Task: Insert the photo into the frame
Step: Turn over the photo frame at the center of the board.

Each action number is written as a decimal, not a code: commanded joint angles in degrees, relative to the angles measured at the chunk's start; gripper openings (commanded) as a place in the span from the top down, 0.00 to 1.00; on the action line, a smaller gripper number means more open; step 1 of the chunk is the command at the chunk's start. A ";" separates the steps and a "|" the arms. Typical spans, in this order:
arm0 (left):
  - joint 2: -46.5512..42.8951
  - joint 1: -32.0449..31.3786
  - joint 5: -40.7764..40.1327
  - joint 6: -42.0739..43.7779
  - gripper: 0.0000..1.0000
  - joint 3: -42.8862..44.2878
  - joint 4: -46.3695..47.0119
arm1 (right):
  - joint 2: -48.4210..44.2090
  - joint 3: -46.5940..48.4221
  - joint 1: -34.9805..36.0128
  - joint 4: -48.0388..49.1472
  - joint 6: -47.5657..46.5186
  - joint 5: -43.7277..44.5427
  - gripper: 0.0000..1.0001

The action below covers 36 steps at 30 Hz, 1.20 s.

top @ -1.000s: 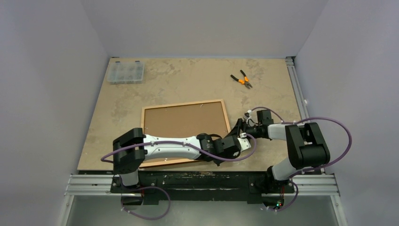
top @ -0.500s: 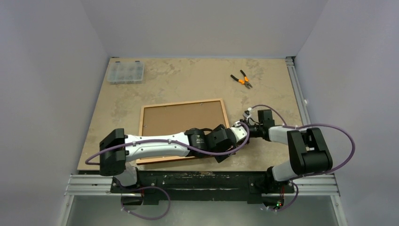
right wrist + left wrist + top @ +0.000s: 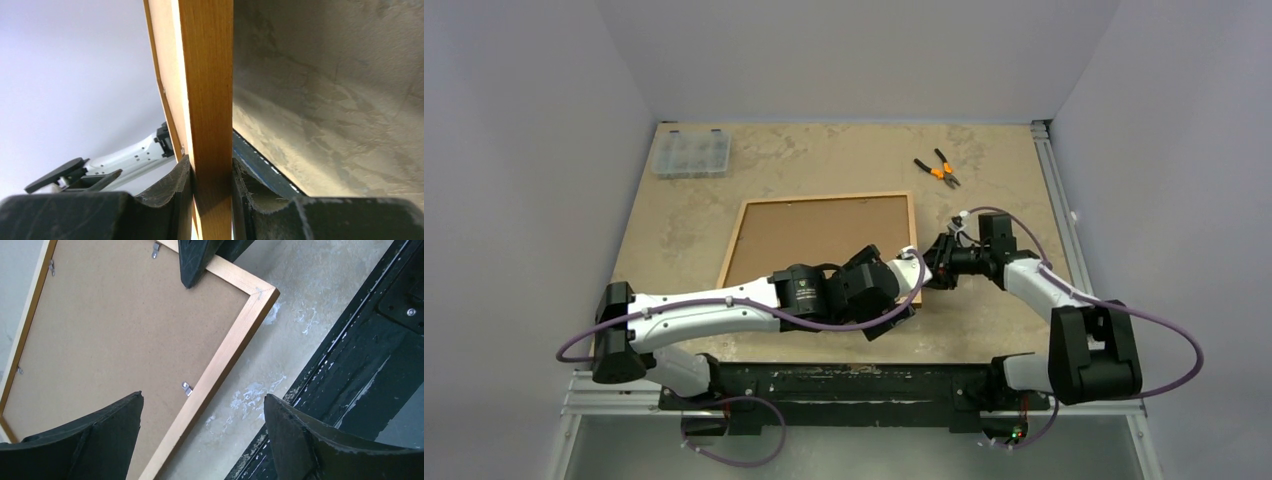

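Note:
The frame (image 3: 824,199) is held back up, its right side lifted off the table, its brown backing panel (image 3: 814,235) held in by small metal clips. My right gripper (image 3: 934,268) is shut on the frame's right edge, and the wrist view shows the wooden moulding (image 3: 205,75) pinched between the right gripper's (image 3: 210,165) two pads. My left gripper (image 3: 886,300) hovers over the frame's near right corner. In its own view the left gripper (image 3: 202,397) stands wide open above the moulding (image 3: 225,355) and holds nothing. The photo is out of view.
Orange-handled pliers (image 3: 938,170) lie at the back right. A clear plastic parts box (image 3: 690,153) sits at the back left. A black rail (image 3: 844,378) runs along the table's near edge, close to the frame's corner. Grey walls close in three sides.
My left gripper has opened, let go of the frame, and risen. The right gripper has shut on the frame's right edge. The frame has shifted away and rightward.

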 commanded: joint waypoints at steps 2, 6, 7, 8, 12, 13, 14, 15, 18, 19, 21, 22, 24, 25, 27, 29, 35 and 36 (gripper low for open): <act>-2.86 -1.23 -2.48 4.30 0.13 0.17 -3.08 | -3.58 3.18 -0.28 1.55 9.97 -5.31 1.00; -3.66 -2.47 -3.25 4.81 0.15 -1.71 -2.52 | -5.19 3.22 -0.31 2.94 13.60 -5.84 1.00; -3.62 -2.87 -4.41 4.75 0.15 -2.30 -2.19 | -5.68 3.41 -0.29 2.99 14.16 -5.90 1.00; -3.51 -3.26 -5.66 4.73 0.16 -2.94 -1.75 | -6.15 3.52 -0.29 2.97 14.64 -5.91 1.00; -2.68 -4.40 -12.22 4.44 0.19 -5.76 1.43 | -8.26 4.50 -0.32 2.39 16.40 -6.42 1.00; -2.34 -4.55 -13.76 4.52 0.20 -6.51 2.37 | -8.78 4.80 -0.31 2.13 16.82 -6.43 1.00; -1.95 -4.67 -15.67 4.47 0.21 -7.06 3.28 | -9.36 5.13 -0.28 1.86 17.10 -6.44 1.00; -1.50 -4.76 -17.72 4.32 0.22 -7.52 4.07 | -9.87 5.51 -0.27 1.39 17.21 -6.36 1.00; 0.18 -4.92 -23.17 4.02 0.25 -8.02 5.57 | -11.04 6.49 -0.24 -0.04 17.27 -6.35 1.00; 0.70 -4.91 -24.78 3.95 0.26 -8.17 6.11 | -11.49 6.56 -0.28 -0.17 17.43 -6.41 1.00; 2.02 -4.96 -27.26 4.25 0.28 -8.25 6.98 | -12.07 6.48 -0.37 -0.56 17.71 -6.44 1.00; 2.75 -4.96 -28.74 3.94 0.31 -7.98 7.02 | -12.44 6.48 -0.32 -0.75 17.82 -6.44 1.00; 4.10 -4.96 -31.56 3.68 0.36 -7.57 7.24 | -13.22 6.19 -0.27 -1.19 18.11 -6.48 1.00; 4.75 -4.96 -32.84 3.36 0.37 -7.27 7.21 | -13.62 6.02 -0.33 -1.29 18.19 -6.48 1.00; 5.98 -4.95 -35.45 3.24 0.42 -6.78 7.30 | -14.14 5.74 -0.37 -1.58 18.29 -6.35 1.00; 7.26 -4.94 -37.44 2.95 0.49 -5.93 6.86 | -14.58 5.35 -0.31 -1.69 18.29 -6.35 1.00; 7.89 -5.05 -40.54 1.75 0.80 -4.41 4.89 | -15.17 4.10 -0.32 -0.97 18.00 -6.57 1.00; 7.59 -5.05 -40.73 1.67 0.85 -4.38 4.74 | -15.25 3.96 -0.29 -0.83 17.76 -6.41 1.00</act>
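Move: The photo frame's near rail, at the part about 10 cm left of its near-right corner, lies some 10 cm below the open left hand, 4 cm to its left and barely 1 cm ahead. That corner is level with the left hand, 7 cm right and 8 cm below; the right gripper on the right rail is 8 cm ahead, 6 cm right, 8 cm below. From the right hand, that near-rail part is 7 cm back, 10 cm left, 2 cm lower. The photo frame's right rail, still pinched by the right hand, is carried up about 8 cm almost straight, with a slight roll. The left hand eases left, then pushes forward and down onto the rising near rail, some 4 cm each way, its pointing tipping up and rolling by around 35 degrees as its fingers close from wide open to pinch that rail. ##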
